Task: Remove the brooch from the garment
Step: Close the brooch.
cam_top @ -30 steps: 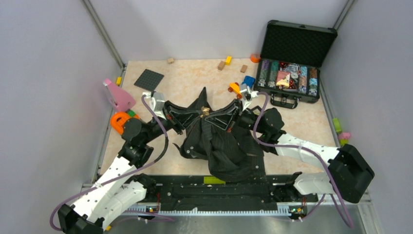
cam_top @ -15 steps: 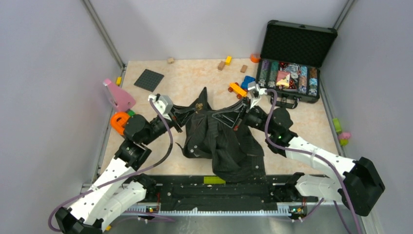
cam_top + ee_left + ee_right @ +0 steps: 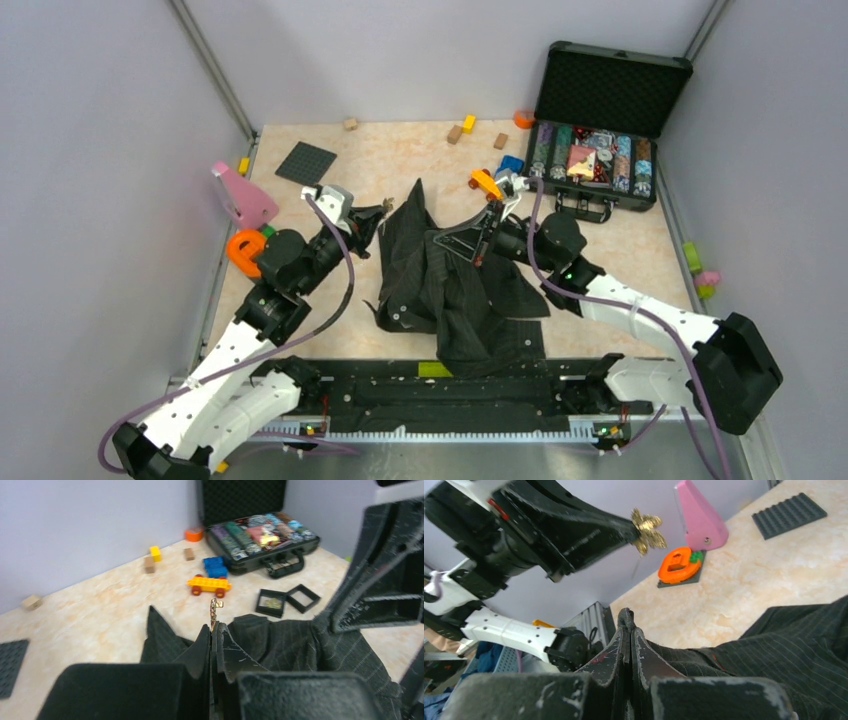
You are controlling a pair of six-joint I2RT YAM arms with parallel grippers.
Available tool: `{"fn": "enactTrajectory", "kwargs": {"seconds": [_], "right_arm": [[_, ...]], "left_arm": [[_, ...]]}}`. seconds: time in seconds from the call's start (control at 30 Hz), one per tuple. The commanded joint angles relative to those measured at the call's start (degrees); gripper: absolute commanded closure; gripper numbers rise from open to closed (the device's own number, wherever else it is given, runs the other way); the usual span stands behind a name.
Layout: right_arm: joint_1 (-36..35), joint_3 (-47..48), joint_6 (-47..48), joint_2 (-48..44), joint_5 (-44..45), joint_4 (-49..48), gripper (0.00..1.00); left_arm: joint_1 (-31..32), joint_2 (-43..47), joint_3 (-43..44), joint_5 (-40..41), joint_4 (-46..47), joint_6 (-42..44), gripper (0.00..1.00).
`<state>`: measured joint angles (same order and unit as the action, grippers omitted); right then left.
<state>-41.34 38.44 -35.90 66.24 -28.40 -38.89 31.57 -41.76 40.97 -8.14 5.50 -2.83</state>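
Note:
The dark pinstriped garment (image 3: pixel 450 290) lies crumpled in the middle of the table. Above the tabletop, just left of its collar point (image 3: pixel 413 200), my left gripper (image 3: pixel 382 212) is shut on the gold brooch (image 3: pixel 647 530). In the left wrist view the brooch (image 3: pixel 215 611) sticks out edge-on from the closed tips (image 3: pixel 214 629), clear of the cloth (image 3: pixel 280 640). My right gripper (image 3: pixel 440 240) is shut on a pinch of the garment's fabric (image 3: pixel 625 616), and the cloth (image 3: pixel 774 645) spreads below it.
An open black case (image 3: pixel 600 150) with coloured chips stands at the back right. Two small black boxes (image 3: pixel 285 600), a yellow toy car (image 3: pixel 209 584) and a blue block (image 3: pixel 215 566) lie beyond the garment. A pink wedge (image 3: pixel 243 195), an orange piece (image 3: pixel 245 245) and a dark baseplate (image 3: pixel 306 162) sit at the left.
My left gripper has drawn back to the left with the brooch, which has come away from the garment. The right gripper has kept its pinch of cloth and shifted slightly.

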Motion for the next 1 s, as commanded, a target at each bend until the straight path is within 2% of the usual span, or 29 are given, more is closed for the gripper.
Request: {"fn": "enactTrajectory", "kwargs": {"seconds": [0.0, 0.1, 0.2, 0.33, 0.5, 0.53, 0.57, 0.6, 0.63, 0.7, 0.8, 0.87, 0.97], "right_arm": [[0.6, 4.7, 4.4, 2.3, 2.9, 4.2, 1.0], [0.6, 12.1, 5.9, 8.0, 2.6, 6.1, 1.0], [0.6, 26.9, 9.0, 15.2, 2.3, 10.8, 1.0], [0.6, 54.2, 14.5, 26.2, 3.3, 21.2, 1.0], [0.8, 95.8, 17.0, 43.7, 6.9, 36.2, 1.0], [0.8, 104.1, 16.9, 47.8, 6.8, 39.3, 0.96], [0.9, 109.6, 16.5, 50.7, 6.7, 42.0, 0.81], [1.0, 112.2, 16.1, 52.5, 6.7, 43.7, 0.61], [1.1, 110.9, 15.6, 52.1, 6.4, 44.4, 0.5], [1.2, 101.1, 15.3, 48.1, 5.8, 43.5, 0.42], [1.3, 73.6, 14.6, 36.6, 7.3, 34.0, 0.39], [1.4, 58.5, 14.0, 29.0, 8.3, 26.9, 0.39], [1.4, 41.8, 14.3, 19.8, 7.1, 21.4, 0.39]], "left_arm": [[0.2, 2.0, 3.8, 12.3, 0.1, 0.3, 1.0], [0.2, 3.5, 4.3, 17.2, 0.1, 0.9, 1.0], [0.2, 5.3, 4.7, 21.7, 0.1, 2.1, 1.0], [0.1, 8.4, 4.7, 25.6, 0.9, 2.3, 1.0], [0.2, 12.0, 3.6, 27.3, 2.3, 2.3, 1.0], [0.2, 12.5, 3.3, 27.1, 2.8, 3.4, 1.0], [0.1, 12.7, 3.1, 26.7, 3.1, 3.6, 1.0], [0.1, 12.7, 3.2, 26.0, 3.2, 3.6, 1.0], [0.1, 12.7, 3.3, 25.4, 3.2, 3.6, 1.0], [0.1, 12.6, 3.4, 23.9, 3.1, 3.3, 1.0], [0.1, 12.2, 3.2, 21.6, 2.7, 2.1, 1.0], [0.1, 11.7, 3.0, 19.9, 2.7, 0.4, 1.0], [0.1, 10.8, 3.0, 17.4, 2.8, -1.4, 1.0]]}}
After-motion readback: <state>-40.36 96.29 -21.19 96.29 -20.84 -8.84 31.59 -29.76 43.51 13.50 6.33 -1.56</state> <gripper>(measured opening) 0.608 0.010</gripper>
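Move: The right fingers hold the garment's top. They are to fling it towards the far-left tabletop, about 26 cm ahead, 16 cm left and 28 cm below; there the dark pad lies some 28 cm ahead and 32 cm left, and the toy car 25 cm ahead and 12 cm right. The left fingers already hold the brooch, with the orange toy about 3 cm ahead, 29 cm left and 28 cm below. Fling the right gripper forward and steeply up, about 14 cm out and 30 cm high and somewhat left, tipping the fingers upward; open them past halfway near the top to let the garment go, then sink back part way. Meanwhile draw the left gripper aside to its left and up, swinging it counter-clockwise and easing slightly back, and keep the pinch on the brooch. ##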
